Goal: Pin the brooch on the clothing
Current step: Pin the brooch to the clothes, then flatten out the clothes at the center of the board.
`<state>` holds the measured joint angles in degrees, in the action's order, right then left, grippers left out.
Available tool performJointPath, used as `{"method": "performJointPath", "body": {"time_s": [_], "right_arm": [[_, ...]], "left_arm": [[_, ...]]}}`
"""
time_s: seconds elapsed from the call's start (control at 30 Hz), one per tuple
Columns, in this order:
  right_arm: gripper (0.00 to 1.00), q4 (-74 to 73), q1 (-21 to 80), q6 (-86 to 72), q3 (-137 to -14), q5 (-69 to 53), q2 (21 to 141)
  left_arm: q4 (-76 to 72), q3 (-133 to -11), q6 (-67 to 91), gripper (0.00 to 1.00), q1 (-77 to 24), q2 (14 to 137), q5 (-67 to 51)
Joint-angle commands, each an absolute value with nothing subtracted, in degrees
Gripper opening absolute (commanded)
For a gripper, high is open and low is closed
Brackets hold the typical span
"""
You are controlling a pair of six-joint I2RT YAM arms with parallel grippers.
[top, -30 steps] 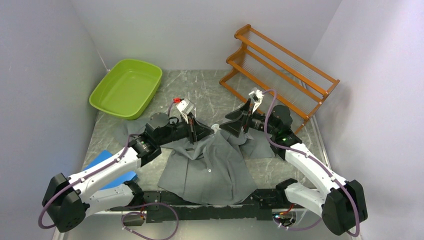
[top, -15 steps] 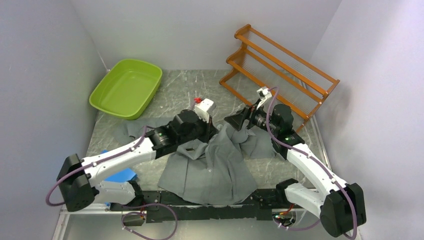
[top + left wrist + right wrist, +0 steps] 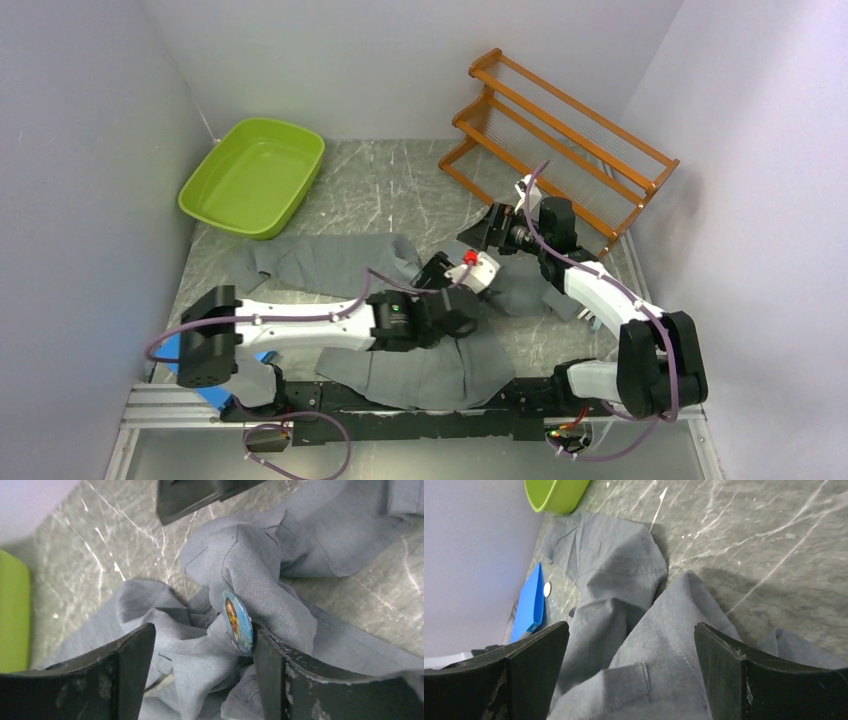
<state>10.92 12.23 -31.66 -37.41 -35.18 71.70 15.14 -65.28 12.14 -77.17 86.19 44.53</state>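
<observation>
The dark-grey shirt [image 3: 330, 262] lies crumpled on the marble table. In the left wrist view a fold of it [image 3: 320, 550] rises between my fingers. The brooch [image 3: 237, 621], a round blue badge with an orange picture, stands edge-on against this fold and touches the inner face of my right-hand finger [image 3: 280, 680]. My left gripper [image 3: 202, 635] is open around the fold; it reaches over the shirt's middle [image 3: 437, 268]. My right gripper [image 3: 631, 630] is open and empty just above the shirt [image 3: 624, 575], at its far right side [image 3: 480, 232].
A green tub [image 3: 253, 177] stands at the back left, a wooden rack [image 3: 560, 130] at the back right. A flat blue object [image 3: 531, 605] lies at the near left, with a small white disc [image 3: 547, 588] beside it.
My left arm has swung right across the shirt. The raised cloth has dropped and its left part now lies spread flat. My right gripper has drawn back to the right.
</observation>
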Motion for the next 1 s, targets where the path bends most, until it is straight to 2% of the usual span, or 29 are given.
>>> {"method": "performJointPath", "body": {"time_s": [0.0, 0.13, 0.27, 0.47, 0.7, 0.83, 0.97], "right_arm": [[1.00, 12.9, 12.0, -31.7, -40.7, -40.2, 73.5], [1.00, 11.3, 12.0, -30.1, -41.3, -39.8, 74.7], [1.00, 9.8, 12.0, -28.6, -41.6, -39.4, 75.7], [1.00, 8.0, 11.9, -27.1, -41.5, -36.5, 76.3], [1.00, 2.0, 11.3, -26.4, -41.1, -22.8, 74.6], [1.00, 0.2, 10.9, -26.3, -41.5, -20.3, 76.2], [1.00, -2.0, 10.6, -26.0, -41.2, -20.9, 78.9]], "left_arm": [[19.4, -71.6, 8.9, 0.78, -80.2, 91.2, 57.3], [17.6, -71.8, 8.4, 0.83, -80.2, 89.6, 48.4], [9.8, -67.1, 7.3, 0.93, -80.1, 81.9, 36.0], [3.7, -59.2, 12.8, 0.94, -73.9, 70.6, 20.9], [8.4, -52.1, 27.9, 0.94, -55.6, 63.1, 17.7], [14.7, -51.7, 36.5, 0.95, -43.4, 66.2, 13.5], [17.9, -52.2, 41.4, 0.95, -34.4, 74.4, 7.1]]}}
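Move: Just beside the left hand's right fingertip is the brooch, its middle about 2 cm right, 1 cm ahead and 2 cm below that hand. The clothing's left fold lies some 10 cm left and 6 cm ahead of the left hand, roughly 7 cm lower. From the right hand, the brooch is about 11 cm back, 1 cm left and 3 cm below. Opening from partly to fully wide, the left fingers come free of the brooch as the hand draws back and slightly right; it then lifts about 8 cm, swings left and forward, and sinks again near the clothing's left fold, with its left side rolling down some 30 degrees and the fingers turning counter-clockwise and downward. The right hand, still wide open, sinks about 6 cm and drifts right, turning clockwise. ##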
